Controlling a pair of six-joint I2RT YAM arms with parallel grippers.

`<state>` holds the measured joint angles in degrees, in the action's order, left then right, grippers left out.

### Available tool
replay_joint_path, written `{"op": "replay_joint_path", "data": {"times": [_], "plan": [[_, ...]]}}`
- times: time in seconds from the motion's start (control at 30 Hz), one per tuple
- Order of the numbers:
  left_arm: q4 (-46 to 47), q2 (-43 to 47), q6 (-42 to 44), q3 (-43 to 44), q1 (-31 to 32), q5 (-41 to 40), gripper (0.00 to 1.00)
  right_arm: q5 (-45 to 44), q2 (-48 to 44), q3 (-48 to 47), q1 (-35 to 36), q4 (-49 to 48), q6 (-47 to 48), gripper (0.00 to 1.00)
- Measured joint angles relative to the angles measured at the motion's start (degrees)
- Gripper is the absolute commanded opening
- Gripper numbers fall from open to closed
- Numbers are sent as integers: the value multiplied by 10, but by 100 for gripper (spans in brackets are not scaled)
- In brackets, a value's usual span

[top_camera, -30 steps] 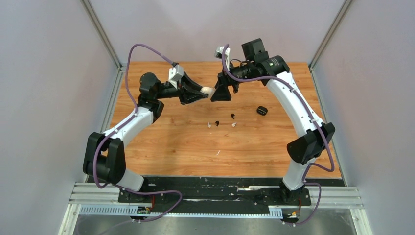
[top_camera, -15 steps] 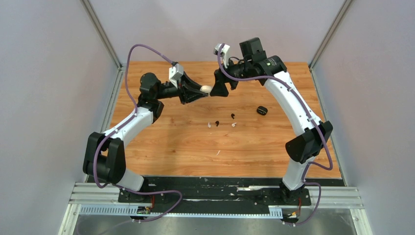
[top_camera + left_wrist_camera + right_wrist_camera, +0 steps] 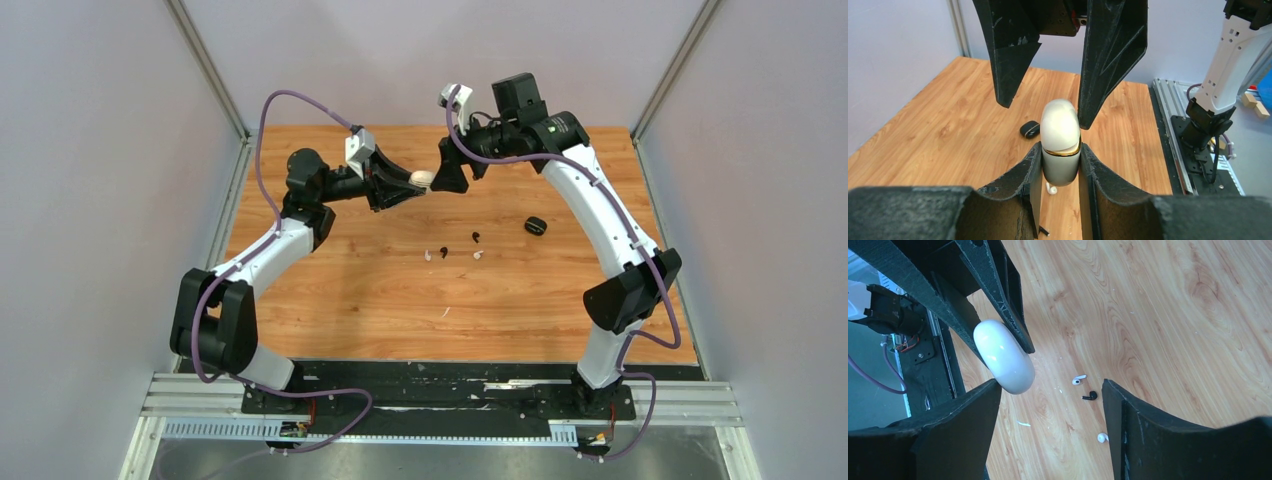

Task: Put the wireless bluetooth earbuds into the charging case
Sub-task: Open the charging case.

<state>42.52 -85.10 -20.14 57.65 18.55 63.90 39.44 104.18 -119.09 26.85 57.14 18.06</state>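
Note:
A white charging case (image 3: 1060, 135) with a gold band is held above the table, my left gripper (image 3: 1060, 150) shut on its lower half. From the top view the case (image 3: 422, 180) sits between both grippers. My right gripper (image 3: 1050, 385) is open, and its fingers (image 3: 1110, 60) straddle the case's rounded top; one finger stands against the lid's side. On the wood below lie two white earbuds (image 3: 428, 255) (image 3: 478, 255) and two black earbuds (image 3: 443, 251) (image 3: 475, 238). The right wrist view shows the case (image 3: 1004, 357) and a white earbud (image 3: 1078, 379).
A small black case (image 3: 534, 226) lies shut on the table to the right of the earbuds, also in the left wrist view (image 3: 1030, 129). A pale sliver of scrap (image 3: 445, 312) lies nearer the front. Grey walls enclose the wooden table (image 3: 330, 290).
My right gripper has moved back until its fingers straddle the case's top, and its jaws have narrowed slightly. The left gripper and the case have stayed put.

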Motion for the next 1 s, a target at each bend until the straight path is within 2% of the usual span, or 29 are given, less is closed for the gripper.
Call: {"op": "replay_joint_path", "data": {"times": [0.2, 0.33, 0.7, 1.0], "plan": [[-4, -3, 1, 0, 0, -2, 0, -1, 0, -1, -4, 0, 0, 70], [-12, -3, -1, 0, 3, 13, 0, -9, 0, -4, -12, -17, 4, 63], [2, -16, -37, 0, 7, 17, 0, -11, 0, -4, -10, -26, 25, 62], [14, -17, -53, 0, 7, 14, 0, 15, -11, 23, -8, -39, 39, 51]]}}
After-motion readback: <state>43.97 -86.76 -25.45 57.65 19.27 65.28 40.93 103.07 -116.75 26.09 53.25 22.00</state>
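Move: Already in the left fingers, the charging case points its lid towards the right hand; the lid lies about 2 cm right of the left hand point and 1 cm ahead. From the right hand point it is some 3 cm back and 3 cm left, at its height, beside the finger nearer the base. Far below on the table, roughly 28 cm down, lie a black earbud about 4 cm back and straight in line sideways, and a white earbud 5 cm back, 3 cm left. Forward by just under 2 cm, with a little right and up, the right hand carries its base-side finger against the lid, then eases back about 1 cm while its fingers partly close, the base-side finger now between lid and case body. Keeping its grip, the left hand sinks just under 1 cm, drifts slightly back and right, and tips about 5 degrees. ##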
